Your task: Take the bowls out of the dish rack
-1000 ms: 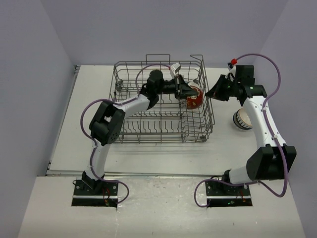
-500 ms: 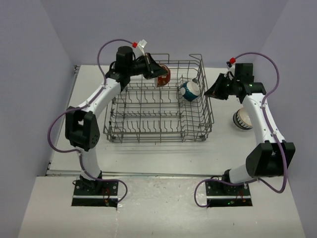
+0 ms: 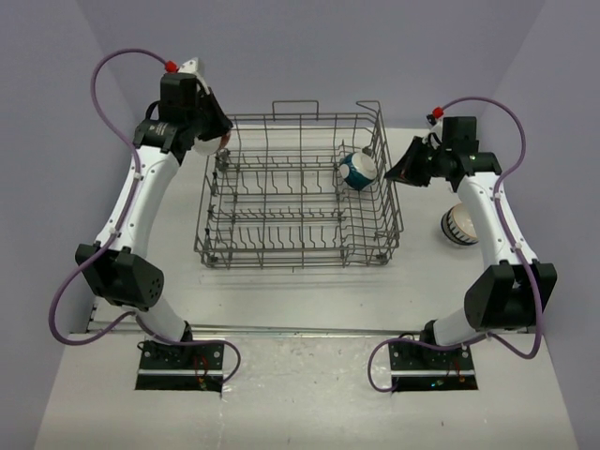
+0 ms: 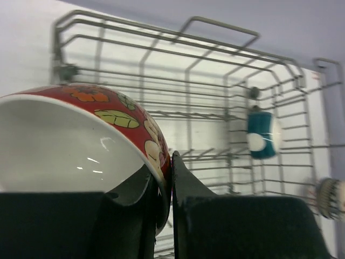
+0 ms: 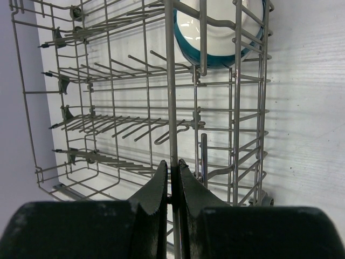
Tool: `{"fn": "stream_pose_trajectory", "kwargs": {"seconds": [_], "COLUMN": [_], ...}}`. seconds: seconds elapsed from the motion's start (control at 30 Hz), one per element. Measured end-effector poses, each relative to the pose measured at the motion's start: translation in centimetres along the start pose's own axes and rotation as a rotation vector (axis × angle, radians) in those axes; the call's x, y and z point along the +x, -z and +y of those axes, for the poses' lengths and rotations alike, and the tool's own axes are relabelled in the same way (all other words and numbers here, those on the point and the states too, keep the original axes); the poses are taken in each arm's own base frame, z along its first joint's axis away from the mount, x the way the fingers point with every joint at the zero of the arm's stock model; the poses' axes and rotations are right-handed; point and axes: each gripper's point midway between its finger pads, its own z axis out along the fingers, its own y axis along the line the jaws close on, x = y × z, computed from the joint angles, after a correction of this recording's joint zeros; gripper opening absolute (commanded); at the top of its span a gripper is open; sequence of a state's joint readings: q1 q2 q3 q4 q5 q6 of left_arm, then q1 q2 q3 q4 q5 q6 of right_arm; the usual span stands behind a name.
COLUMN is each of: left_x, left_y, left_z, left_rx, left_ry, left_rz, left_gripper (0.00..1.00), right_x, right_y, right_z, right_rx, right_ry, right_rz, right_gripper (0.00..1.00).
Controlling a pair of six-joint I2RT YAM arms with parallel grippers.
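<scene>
The grey wire dish rack stands mid-table. A teal-white bowl rests on edge in its far right part, also seen in the left wrist view and the right wrist view. My left gripper is shut on the rim of the red patterned bowl, held up beyond the rack's far left corner. My right gripper is shut on a wire of the rack's right side. A white bowl with dark stripes lies on the table right of the rack.
Purple-grey walls close in the table on the left, back and right. The right arm's forearm passes just above the striped bowl. The table's near edge runs in front of the rack.
My left arm has lifted the red patterned bowl out of the rack's right side and carried it left, past the far left corner. The right gripper has stayed on the rack wire.
</scene>
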State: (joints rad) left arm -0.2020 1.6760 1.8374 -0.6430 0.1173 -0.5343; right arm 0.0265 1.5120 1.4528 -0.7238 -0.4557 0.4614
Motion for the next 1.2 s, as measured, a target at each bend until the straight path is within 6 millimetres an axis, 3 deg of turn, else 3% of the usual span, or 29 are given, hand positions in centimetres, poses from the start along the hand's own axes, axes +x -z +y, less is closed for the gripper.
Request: {"fn": "stream_pose_trajectory", "kwargs": {"seconds": [0.3, 0.47, 0.67, 0.83, 1.1, 1.2], "left_x": [1.0, 2.4, 2.3, 4.1, 9.8, 10.9], "left_y": [2.2, 3.2, 4.3, 2.7, -0.8, -1.4], "left_z": [9.1, 15.2, 22.4, 26.6, 30.3, 31.7], "left_rx": [-0.426, -0.602, -0.75, -0.818, -0.851, -0.867], "left_ry": [-0.064, -0.036, 0.043, 0.079, 0.098, 0.111], "left_rz": [0.005, 0.052, 0.076, 0.151, 0.32, 0.354], "left_gripper": [0.0, 0.0, 0.0, 0.0, 0.0, 0.0], "right_x": [0.0, -0.1, -0.1, -0.1, 0.0, 0.0], "right_y": [-0.2, -0.1, -0.1, 0.0, 0.1, 0.1], "right_z": [0.0, 0.0, -0.1, -0.1, -0.1, -0.1], "right_rx": [0.006, 0.013, 0.024, 0.029, 0.026, 0.022], "right_ry": [0.002, 0.003, 0.008, 0.011, 0.015, 0.017], "right_rz": [0.0, -0.002, -0.012, -0.021, -0.041, -0.054], "right_gripper": [0.0, 0.0, 0.0, 0.0, 0.0, 0.0]}}
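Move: The red bowl, already in the left fingers, is bound for the clear table left of the rack, about 27 cm left of that hand, 6 back and 30 below. The rack's left side lies some 11 cm left, 4 back and 23 below; the rack's middle is 14 right, 4 back and 26 below. From the right hand, the clear table is roughly 65 cm left, 2 ahead and 21 below. The red bowl, still pinched by its rim, is carried left and down by the left arm, over the rack's left side, about 24 cm each way: mostly left at first, then nearly straight down towards the clear table. Meanwhile the wrist tips the fingers steeply down and turns some 30 degrees counter-clockwise. The right hand stays put, keeping its pinch on the rack's right rail. ##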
